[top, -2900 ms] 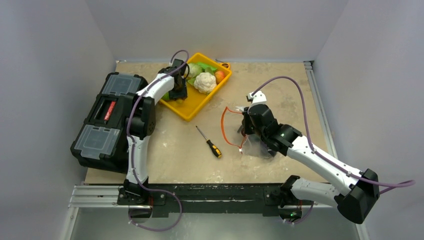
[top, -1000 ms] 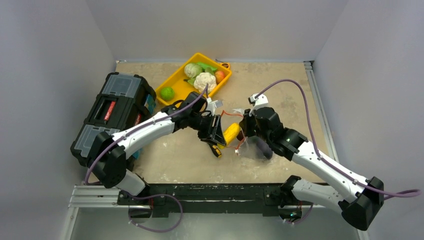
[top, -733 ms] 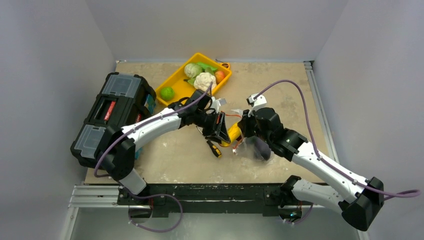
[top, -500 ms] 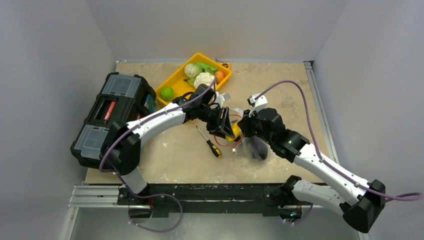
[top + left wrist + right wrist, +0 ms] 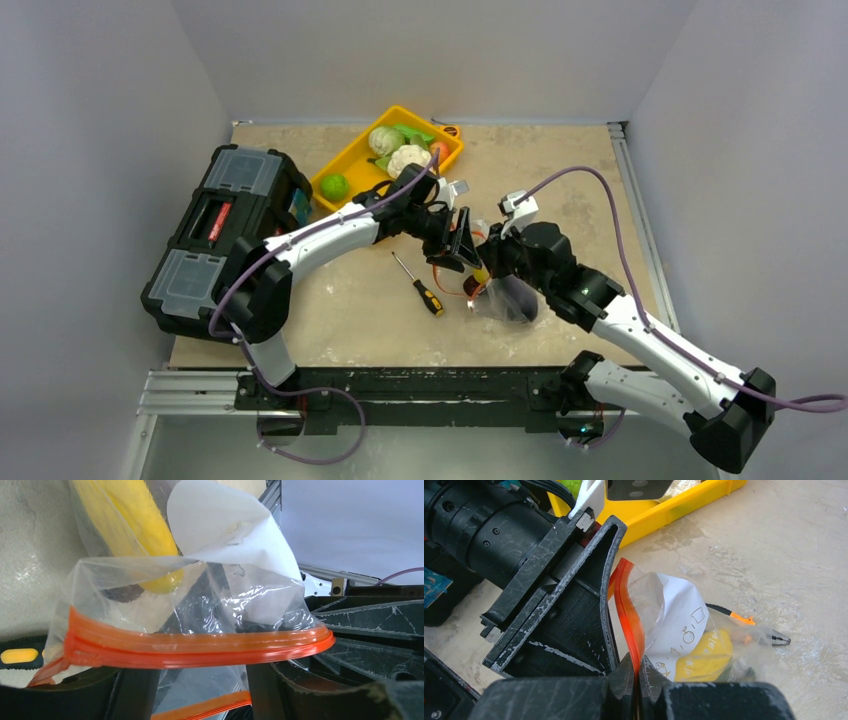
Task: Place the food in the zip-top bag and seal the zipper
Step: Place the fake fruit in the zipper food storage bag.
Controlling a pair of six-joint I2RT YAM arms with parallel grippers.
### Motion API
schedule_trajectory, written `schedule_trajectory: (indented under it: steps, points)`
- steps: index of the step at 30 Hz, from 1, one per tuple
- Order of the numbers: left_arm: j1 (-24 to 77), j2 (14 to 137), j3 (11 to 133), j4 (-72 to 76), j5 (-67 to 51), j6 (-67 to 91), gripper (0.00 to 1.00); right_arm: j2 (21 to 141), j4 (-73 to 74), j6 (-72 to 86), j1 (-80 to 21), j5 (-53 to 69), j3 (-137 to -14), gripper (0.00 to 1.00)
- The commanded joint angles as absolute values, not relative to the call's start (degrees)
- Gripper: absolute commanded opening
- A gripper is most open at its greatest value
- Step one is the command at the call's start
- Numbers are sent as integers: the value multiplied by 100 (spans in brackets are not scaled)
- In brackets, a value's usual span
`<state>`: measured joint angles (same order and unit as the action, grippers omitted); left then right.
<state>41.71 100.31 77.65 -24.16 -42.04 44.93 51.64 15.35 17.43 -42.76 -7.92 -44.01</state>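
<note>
The clear zip-top bag [image 5: 505, 296] lies at mid-table with its mouth facing left. Its orange zipper [image 5: 200, 647] hangs in an open loop. My right gripper [image 5: 638, 672] is shut on one strand of that zipper [image 5: 626, 610] and holds it up. My left gripper [image 5: 465, 248] is at the bag's mouth, open, its fingers [image 5: 131, 695] apart with only loose plastic between them. The yellow corn [image 5: 135, 525] lies inside the bag, beyond those fingers. A dark piece of food [image 5: 516, 298] is in there too. Cabbage [image 5: 383, 138], cauliflower [image 5: 405, 158] and lime [image 5: 334, 186] sit in the yellow tray [image 5: 372, 212].
A screwdriver [image 5: 420, 285] lies just left of the bag, under my left arm. A black toolbox [image 5: 220, 240] takes up the table's left edge. A thin black and orange tool [image 5: 749, 625] lies behind the bag. A white printed label [image 5: 679, 620] shows inside the bag.
My left arm swung from the tray to the bag's mouth with the corn. Its jaws have widened and the corn now lies in the bag. The right gripper kept its hold.
</note>
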Motion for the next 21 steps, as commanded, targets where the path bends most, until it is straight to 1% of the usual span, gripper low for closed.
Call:
schedule_trajectory:
  steps: [1,5,13,15,17,21]
  points:
    - [4203,9722,7712,-2107,-4279,4349,60,5027,1130,1607,-4315,-725,-4374,0]
    - [4188,9663,7717,-2159,-4288,4275,61,5071,1184,1591,-4313,-768,-4414,0]
    - [4076,9156,7673,-2818,-3732,3630,61,5102,1160,1618,-4314,-856,-4375,0]
    - [3947,8841,7373,-2630,-3706,3631,60,5121,1199,1629,-4314,-881,-4408,0]
    - [3803,8391,6915,-2130,-3709,3686,60,5109,1142,1646,-4311,-906,-4371,0]
    - [3521,7432,6141,-1374,-3299,3836,60,5204,1141,1660,-4315,-838,-4447,0]
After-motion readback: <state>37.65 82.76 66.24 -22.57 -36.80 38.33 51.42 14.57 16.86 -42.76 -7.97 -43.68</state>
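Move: The left hand, empty and open inside the bag's mouth, has the green fruit in the yellow basket some 26 cm to its left, 14 cm ahead and 13 cm lower. The yellow fruit in the bag lies about 3 cm to its right, 2 cm back and 9 cm below; the screwdriver is roughly 10 cm left and 5 cm back. From the right hand, pinching the bag's rim, the green fruit is about 28 cm left, 14 cm ahead. Left hand, still open, backs out of the bag's mouth about 6 cm left and rising, rolling some 15 degrees. ##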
